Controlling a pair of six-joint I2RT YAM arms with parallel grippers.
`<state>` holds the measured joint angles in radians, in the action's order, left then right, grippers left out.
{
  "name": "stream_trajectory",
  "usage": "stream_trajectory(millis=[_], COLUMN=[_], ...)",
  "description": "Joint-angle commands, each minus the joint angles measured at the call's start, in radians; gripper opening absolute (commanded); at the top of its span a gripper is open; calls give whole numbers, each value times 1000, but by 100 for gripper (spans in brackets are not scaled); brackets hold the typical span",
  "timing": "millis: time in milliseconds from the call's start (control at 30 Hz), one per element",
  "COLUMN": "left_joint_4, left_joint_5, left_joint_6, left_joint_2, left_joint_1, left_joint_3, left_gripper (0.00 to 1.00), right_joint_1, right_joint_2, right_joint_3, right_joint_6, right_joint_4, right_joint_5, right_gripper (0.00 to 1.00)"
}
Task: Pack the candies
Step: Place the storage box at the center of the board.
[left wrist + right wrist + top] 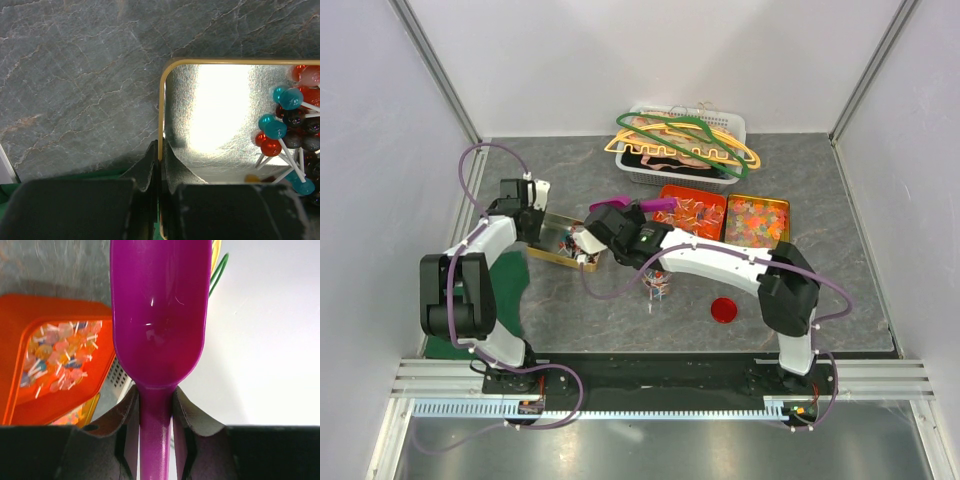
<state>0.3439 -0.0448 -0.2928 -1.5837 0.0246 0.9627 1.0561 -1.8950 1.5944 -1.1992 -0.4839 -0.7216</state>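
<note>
A gold-rimmed metal tray point(161, 100) holds round candies on white sticks point(280, 125), red, teal and dark, heaped at its right end. My left gripper point(160, 150) is shut on that tray's left rim; in the top view this gripper point(542, 222) sits at the tray point(552, 256). My right gripper point(156, 395) is shut on the handle of a purple scoop point(160, 315), whose bowl is empty. The scoop point(655, 205) hangs between the gold-rimmed tray and an orange tray point(665, 192) of candies on white sticks.
A yellow tray of gummy sweets point(757, 220) lies right of the orange one. A white basket point(735, 125) of plastic hangers stands behind them. A small clear jar point(657, 283) and a red lid point(724, 309) are on the table in front. A green mat point(515, 290) lies at the left.
</note>
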Motion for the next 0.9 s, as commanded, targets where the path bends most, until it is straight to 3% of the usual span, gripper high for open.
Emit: stream_trajectory(millis=[0,200,433,500,567,800,867], left_joint_4=[-17,-16,7,7,7,30,56], left_joint_5=[40,68,83,85,88,124,181], left_joint_6=[4,4,14,15,20,18,4], left_joint_2=[19,-61,-121,-124,-125,-29,29], left_joint_1=[-9,-9,-8,-6,-3,32,34], left_joint_3=[44,62,80,80,84,114,139], left_gripper=[2,3,14,24,25,70,75], right_joint_1=[13,12,8,2,-4,-74,-90], right_joint_2=[-36,-18,43,66,88,146,165], right_joint_3=[70,76,12,4,6,-4,-14], right_joint_6=[-31,165,268,285,312,435,458], right_joint_4=[131,108,107,105,94,34,30], right_joint_5=[-44,43,70,74,79,162,185], right_gripper=[0,0,0,0,0,0,0])
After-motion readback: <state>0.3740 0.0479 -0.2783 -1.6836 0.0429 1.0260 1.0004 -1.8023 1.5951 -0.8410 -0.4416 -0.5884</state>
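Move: My left fingers are shut on the left wall of the gold storage box, whose middle is about 8 cm to their right, level with them ahead and some 3 cm lower. The green cloth lies about 17 cm back and 8 cm left of that hand. From my right hand, holding the empty scoop, the box is roughly 19 cm left and 18 cm below; the clear cup is about 10 cm back and 4 cm right, the red tray some 8 cm ahead and 12 cm right. With my left hand I lower the storage box's left wall about 3 cm, easing slightly right, then let go of the rim by opening the fingers wide and begin to rise. My right hand keeps its grip on the scoop, carries on left about 3 cm, then swings back right and up, rolling some 25 degrees so that its left side and the scoop's bowl lift. ##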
